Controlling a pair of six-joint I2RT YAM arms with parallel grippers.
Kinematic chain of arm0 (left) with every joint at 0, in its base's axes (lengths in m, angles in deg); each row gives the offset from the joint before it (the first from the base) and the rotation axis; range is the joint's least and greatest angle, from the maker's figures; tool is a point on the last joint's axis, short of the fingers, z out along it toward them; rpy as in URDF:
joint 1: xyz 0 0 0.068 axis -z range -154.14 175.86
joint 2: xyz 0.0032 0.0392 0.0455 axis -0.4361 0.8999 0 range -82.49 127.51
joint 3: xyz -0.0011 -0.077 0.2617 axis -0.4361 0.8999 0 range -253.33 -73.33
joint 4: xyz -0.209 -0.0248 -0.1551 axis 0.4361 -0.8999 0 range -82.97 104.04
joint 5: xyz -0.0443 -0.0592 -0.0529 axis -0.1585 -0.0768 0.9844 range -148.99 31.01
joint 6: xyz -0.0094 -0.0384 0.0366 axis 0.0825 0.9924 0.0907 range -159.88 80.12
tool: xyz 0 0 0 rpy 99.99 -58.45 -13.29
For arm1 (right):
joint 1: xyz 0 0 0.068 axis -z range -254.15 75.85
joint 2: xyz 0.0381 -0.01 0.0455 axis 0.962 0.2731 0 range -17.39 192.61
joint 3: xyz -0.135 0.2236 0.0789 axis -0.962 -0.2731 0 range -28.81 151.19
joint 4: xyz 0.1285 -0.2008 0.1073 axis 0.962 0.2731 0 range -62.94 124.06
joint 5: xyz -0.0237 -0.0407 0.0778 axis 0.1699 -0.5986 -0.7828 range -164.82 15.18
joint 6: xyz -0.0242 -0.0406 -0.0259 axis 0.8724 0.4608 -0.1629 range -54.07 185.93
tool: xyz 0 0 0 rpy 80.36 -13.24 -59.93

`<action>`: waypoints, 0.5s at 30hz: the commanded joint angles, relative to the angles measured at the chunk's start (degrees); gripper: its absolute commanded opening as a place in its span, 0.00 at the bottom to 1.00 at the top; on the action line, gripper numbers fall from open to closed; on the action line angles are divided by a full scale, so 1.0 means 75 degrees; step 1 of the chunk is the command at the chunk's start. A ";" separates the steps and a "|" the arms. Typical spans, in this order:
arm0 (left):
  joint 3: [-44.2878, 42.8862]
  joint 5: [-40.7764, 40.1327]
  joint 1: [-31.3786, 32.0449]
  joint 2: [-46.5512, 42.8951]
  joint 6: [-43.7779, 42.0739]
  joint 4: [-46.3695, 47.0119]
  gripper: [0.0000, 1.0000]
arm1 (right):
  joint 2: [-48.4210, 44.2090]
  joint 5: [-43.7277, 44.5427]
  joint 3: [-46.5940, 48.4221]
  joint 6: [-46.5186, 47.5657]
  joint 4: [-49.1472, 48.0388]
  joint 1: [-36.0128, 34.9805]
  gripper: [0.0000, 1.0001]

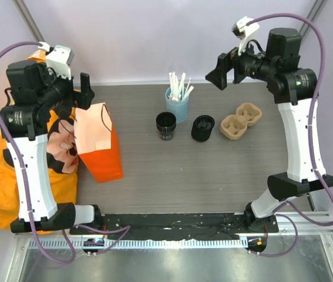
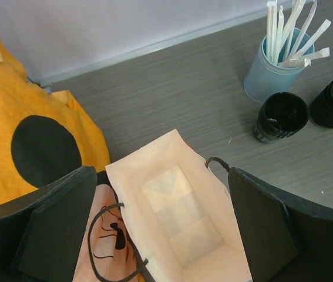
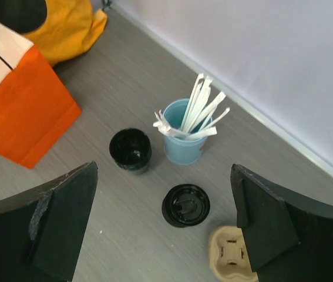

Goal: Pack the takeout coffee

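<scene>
An open black coffee cup (image 1: 166,125) stands mid-table, with a black lid (image 1: 202,128) to its right and a brown cardboard cup carrier (image 1: 241,121) beyond that. An orange paper bag (image 1: 98,144) with a white inside stands at the left, mouth open. My left gripper (image 1: 84,91) hovers open above the bag's mouth (image 2: 178,217), nothing between its fingers. My right gripper (image 1: 218,73) hangs open high over the back of the table. The right wrist view looks down on the cup (image 3: 130,150), lid (image 3: 185,205) and carrier (image 3: 232,255).
A blue tumbler (image 1: 177,103) full of white wrapped sticks stands behind the cup. A yellow cartoon-print cloth bag (image 1: 54,153) lies under and left of the orange bag, over the table's left edge. A pale wall runs along the back.
</scene>
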 commanded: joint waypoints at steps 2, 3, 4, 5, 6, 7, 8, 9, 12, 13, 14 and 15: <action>0.0446 0.0543 -0.0045 0.0025 0.0085 0.0777 1.00 | -0.0037 -0.0059 -0.0874 0.0411 -0.0808 -0.0180 1.00; 0.0528 0.0741 -0.0045 0.0037 0.0109 0.0835 1.00 | -0.0013 0.0105 -0.1178 0.0388 -0.0878 -0.0203 1.00; 0.0633 0.0847 -0.0045 0.0048 0.0144 0.0882 1.00 | -0.0025 0.0605 -0.1343 0.0307 -0.1076 -0.0204 1.00; 0.0716 0.0976 -0.0045 0.0060 0.0156 0.0952 1.00 | -0.0036 0.0854 -0.1507 0.0306 -0.1159 -0.0215 1.00; 0.0890 0.1128 -0.0022 0.0072 0.0156 0.0999 1.00 | -0.0048 0.1158 -0.1857 0.0341 -0.1207 -0.0192 1.00; 0.0985 0.1176 -0.0022 0.0084 0.0179 0.1046 1.00 | -0.0141 0.1648 -0.2046 0.0376 -0.1346 -0.0203 1.00; 0.1090 0.1188 -0.0010 0.0142 0.0237 0.1197 1.00 | -0.0200 0.1955 -0.2245 0.0481 -0.1429 -0.0204 1.00; 0.1289 0.1200 0.0002 0.0166 0.0284 0.1280 1.00 | -0.0247 0.2213 -0.2618 0.0551 -0.1488 -0.0204 1.00; 0.1536 0.1294 0.0107 0.0294 0.0390 0.1445 1.00 | -0.0411 0.3047 -0.3240 0.0763 -0.1629 -0.0052 1.00; 0.1548 0.1352 0.0131 0.0318 0.0413 0.1468 1.00 | -0.0446 0.3094 -0.3394 0.0821 -0.1675 0.0053 1.00; 0.1514 0.1410 0.0142 0.0365 0.0448 0.1445 1.00 | -0.0528 0.3153 -0.3535 0.0845 -0.1722 0.0159 1.00; 0.1502 0.1423 0.0154 0.0377 0.0460 0.1422 1.00 | -0.0564 0.3165 -0.3791 0.0822 -0.1757 0.0438 1.00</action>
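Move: My right hand hangs high and open: the cup carrier lies about 6 cm ahead, 13 cm to its right and 42 cm below, with the lid stack some 4 cm ahead and 3 cm left. The straw cup is roughly 11 cm ahead, 14 cm left. From my left hand the black cup is about 9 cm ahead, 24 cm right and 40 cm down; the paper bag's middle is some 5 cm back and 1 cm right, about 31 cm below. I drop my right hand fast, about 14 cm down and 5 or 6 cm forward, first straight on and then veering right towards the cup carrier, tipping the fingers down and swinging them clockwise. Meanwhile my left hand sinks some 6 cm above the bag, easing forward and right towards the black cup. Both grippers stay wide open and touch nothing. ##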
